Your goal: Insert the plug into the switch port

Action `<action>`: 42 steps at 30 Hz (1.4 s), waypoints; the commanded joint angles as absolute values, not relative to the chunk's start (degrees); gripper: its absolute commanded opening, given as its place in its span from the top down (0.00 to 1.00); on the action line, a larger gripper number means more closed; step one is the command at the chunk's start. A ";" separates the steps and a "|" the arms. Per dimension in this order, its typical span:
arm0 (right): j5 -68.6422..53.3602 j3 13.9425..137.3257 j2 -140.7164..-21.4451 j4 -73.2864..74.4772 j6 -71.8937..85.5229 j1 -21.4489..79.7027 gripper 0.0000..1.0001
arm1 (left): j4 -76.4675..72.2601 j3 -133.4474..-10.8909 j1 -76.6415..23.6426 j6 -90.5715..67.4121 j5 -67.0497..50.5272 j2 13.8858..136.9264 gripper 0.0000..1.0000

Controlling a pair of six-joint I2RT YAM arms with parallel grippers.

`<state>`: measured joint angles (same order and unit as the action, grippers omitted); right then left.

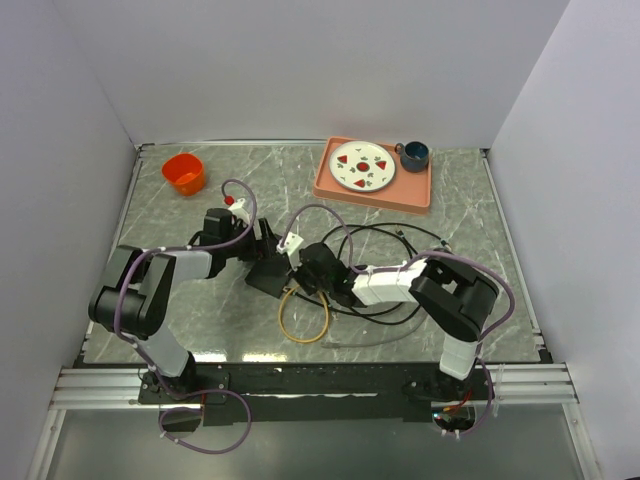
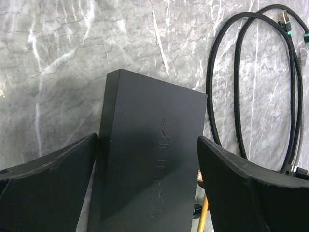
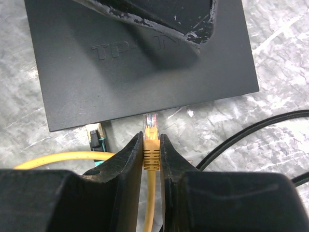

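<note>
The switch (image 3: 140,63) is a flat matte-black box lying on the marble table (image 1: 200,320). My left gripper (image 2: 147,140) straddles the switch (image 2: 149,159): its fingers (image 2: 53,183) stand close to the two long sides, with a thin gap still showing on the right. My right gripper (image 3: 151,137) is shut on the yellow boot of the plug (image 3: 151,126). The plug's clear tip reaches the box's near edge. The switch port itself is hidden under that edge. In the top view both grippers (image 1: 265,245) (image 1: 300,268) meet at the switch (image 1: 266,277) mid-table.
A teal-tipped connector (image 3: 96,137) sits at the switch's near edge, left of the plug. The yellow cable (image 1: 305,320) loops toward the front. Black cables (image 2: 241,96) coil to the right. At the back are an orange cup (image 1: 184,173) and a pink tray (image 1: 420,192) holding a plate and a mug.
</note>
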<state>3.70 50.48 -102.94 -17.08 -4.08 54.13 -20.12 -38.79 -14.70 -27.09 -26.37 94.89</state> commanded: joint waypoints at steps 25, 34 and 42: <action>7.30 46.14 -104.32 -40.86 -1.32 55.90 1.00 | -20.29 -36.39 -15.82 -28.12 -37.53 96.94 0.29; 6.33 45.44 -107.84 -46.14 -0.18 56.25 1.00 | -26.18 -32.18 -16.35 -33.65 -39.99 97.73 0.42; 6.15 43.42 -109.78 -53.86 -0.53 56.51 1.00 | -29.35 -31.64 -17.05 -35.60 -42.80 99.23 0.48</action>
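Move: The right hand already holds the yellow plug with its tip at the switch's port side; the port mouth lies about 2 cm ahead of that hand and 2 cm to its left, nearly level. The switch's middle is roughly 4 cm ahead and 6 cm left. A loose metal connector sits about 1 cm back and 3 cm left, and the black cable coil some 3 cm ahead and 20 cm right. From the left hand, the switch's middle is about 3 cm back, straight below by 2 cm; the port is 5 cm back and 4 cm right. The yellow plug's tip stays against the port mouth as the right hand, still pinching it, first barely shifts, then pushes about 1.5 cm left, tilting its fingers up some 10 degrees towards level. Against this the left hand keeps one finger along the switch's back side and closes to about two thirds of its former gap, the other finger over the lid, easing about 1 cm forward and left late on. ##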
